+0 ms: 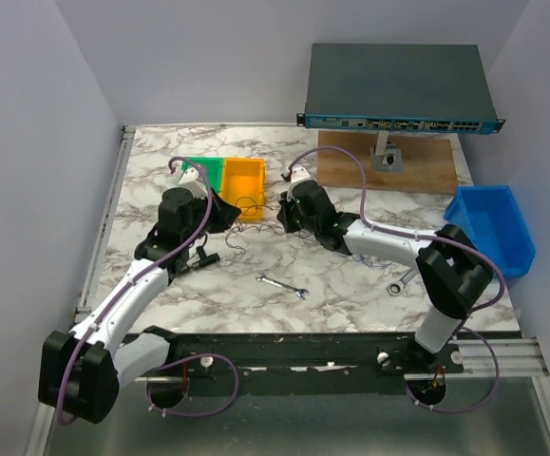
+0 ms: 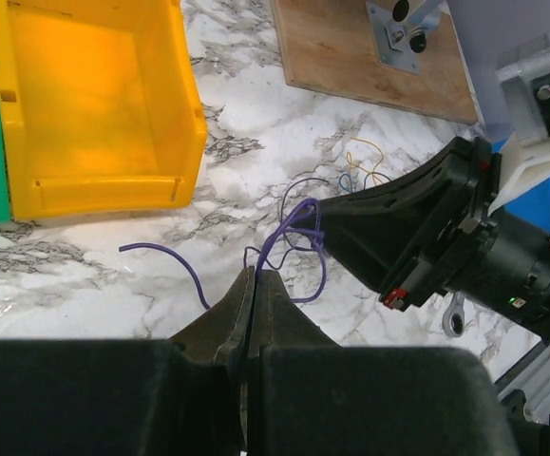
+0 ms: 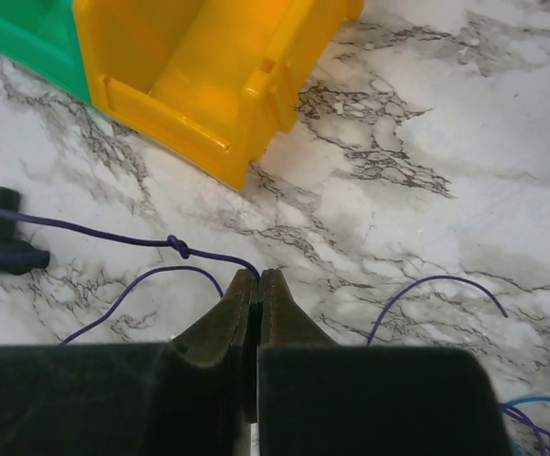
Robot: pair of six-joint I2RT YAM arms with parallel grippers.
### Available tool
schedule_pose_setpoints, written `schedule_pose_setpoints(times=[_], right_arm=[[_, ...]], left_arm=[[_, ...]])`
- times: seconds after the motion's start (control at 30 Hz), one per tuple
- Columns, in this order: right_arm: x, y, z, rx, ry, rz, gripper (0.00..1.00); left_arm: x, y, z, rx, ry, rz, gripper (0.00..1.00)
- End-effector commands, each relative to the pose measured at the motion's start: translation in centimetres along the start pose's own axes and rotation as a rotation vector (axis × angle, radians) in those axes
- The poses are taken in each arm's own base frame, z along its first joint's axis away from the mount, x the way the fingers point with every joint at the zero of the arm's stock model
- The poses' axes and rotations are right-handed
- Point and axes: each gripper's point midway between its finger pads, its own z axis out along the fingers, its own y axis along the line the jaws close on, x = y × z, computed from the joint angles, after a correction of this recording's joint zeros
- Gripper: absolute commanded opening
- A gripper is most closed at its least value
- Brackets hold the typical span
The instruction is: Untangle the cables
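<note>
The cables are thin wires lying on the marble table (image 1: 350, 285) between my two grippers. A purple cable (image 2: 298, 237) loops up from my left gripper (image 2: 256, 274), which is shut on it. My right gripper (image 3: 258, 275) is shut on a purple cable (image 3: 113, 237) that has a small knot (image 3: 180, 248) and runs taut to the left. A further purple strand (image 3: 436, 283) curves off to the right. Hair-fine yellow and blue wires (image 2: 365, 166) lie loose beyond the tangle. From above, the left gripper (image 1: 225, 218) and right gripper (image 1: 282, 211) face each other in front of the yellow bin.
A yellow bin (image 1: 243, 180) and a green bin (image 1: 205, 169) stand just behind the grippers. Small silver wrenches lie at the front (image 1: 282, 286) and by the right arm (image 1: 403, 282). A blue bin (image 1: 493, 223) sits at the right, and a wooden board (image 1: 417, 169) carries a network switch (image 1: 398, 90).
</note>
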Motion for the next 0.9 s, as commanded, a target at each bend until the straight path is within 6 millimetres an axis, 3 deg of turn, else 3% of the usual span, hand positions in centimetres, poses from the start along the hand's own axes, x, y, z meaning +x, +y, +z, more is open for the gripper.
schedule_pose_setpoints(times=[0.0,0.1,0.2,0.3,0.37,0.53,0.6,0.63,0.87], right_arm=[[-4.5,-2.3,-2.6,0.16,-0.144,0.055,0.01],[-7.6,-3.4,-5.8,0.235,-0.22,0.085,0.01],[-11.2,-3.0,-9.2,0.213,-0.3,0.097,0.01],[-13.4,-2.2,-11.4,0.175,-0.343,0.103,0.01],[-13.7,-2.0,-11.9,0.166,-0.32,0.097,0.01],[-14.1,-2.2,-12.5,0.184,-0.31,0.099,0.01],[-14.3,-2.1,-12.8,0.178,-0.313,0.104,0.01],[-14.4,-1.9,-12.9,0.168,-0.314,0.106,0.01],[-15.4,0.0,-13.7,0.068,-0.317,0.133,0.01]], left_arm=[[-1.0,0.0,-0.5,-0.016,-0.046,0.033,0.04],[-0.8,1.1,-0.5,-0.07,-0.055,0.046,0.28],[-0.2,1.9,-0.3,-0.121,-0.049,0.071,0.42],[0.4,2.2,0.2,-0.16,-0.027,0.1,0.51],[0.9,1.5,0.6,-0.139,-0.009,0.118,0.55],[1.1,-2.5,1.2,0.004,-0.032,0.205,0.72],[0.8,-3.8,1.2,0.061,-0.057,0.222,0.95],[0.7,-4.4,1.2,0.093,-0.065,0.227,0.99],[-0.2,-6.8,1.7,0.206,-0.129,0.247,0.99]])
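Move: The purple cable is already pinched in both hands, its knot about 3 cm left, 2 cm back and 1 cm above the right fingertips; from the left hand that knot is some 8 cm right, 2 cm ahead and 8 cm below. From the right hand, the blue and yellow tangle lies roughly 17 cm right, level fore and aft, the orange bin 14 cm ahead and 9 cm left, the double-ended wrench 10 cm back, straight behind, all about 10 cm lower. The purple cable is let go by the left fingers, which spread wide as that hand dips slightly, shifts some 4 cm right towards the tangle, then rises with its fingertips tilting up. The right hand keeps its shut pinch beside the knot and pulls the cable up fast, nearly 20 cm and about 6 cm right, away from the orange bin, fingertips tilting up and swinging clockwise, then sinks a couple of centimetres. ##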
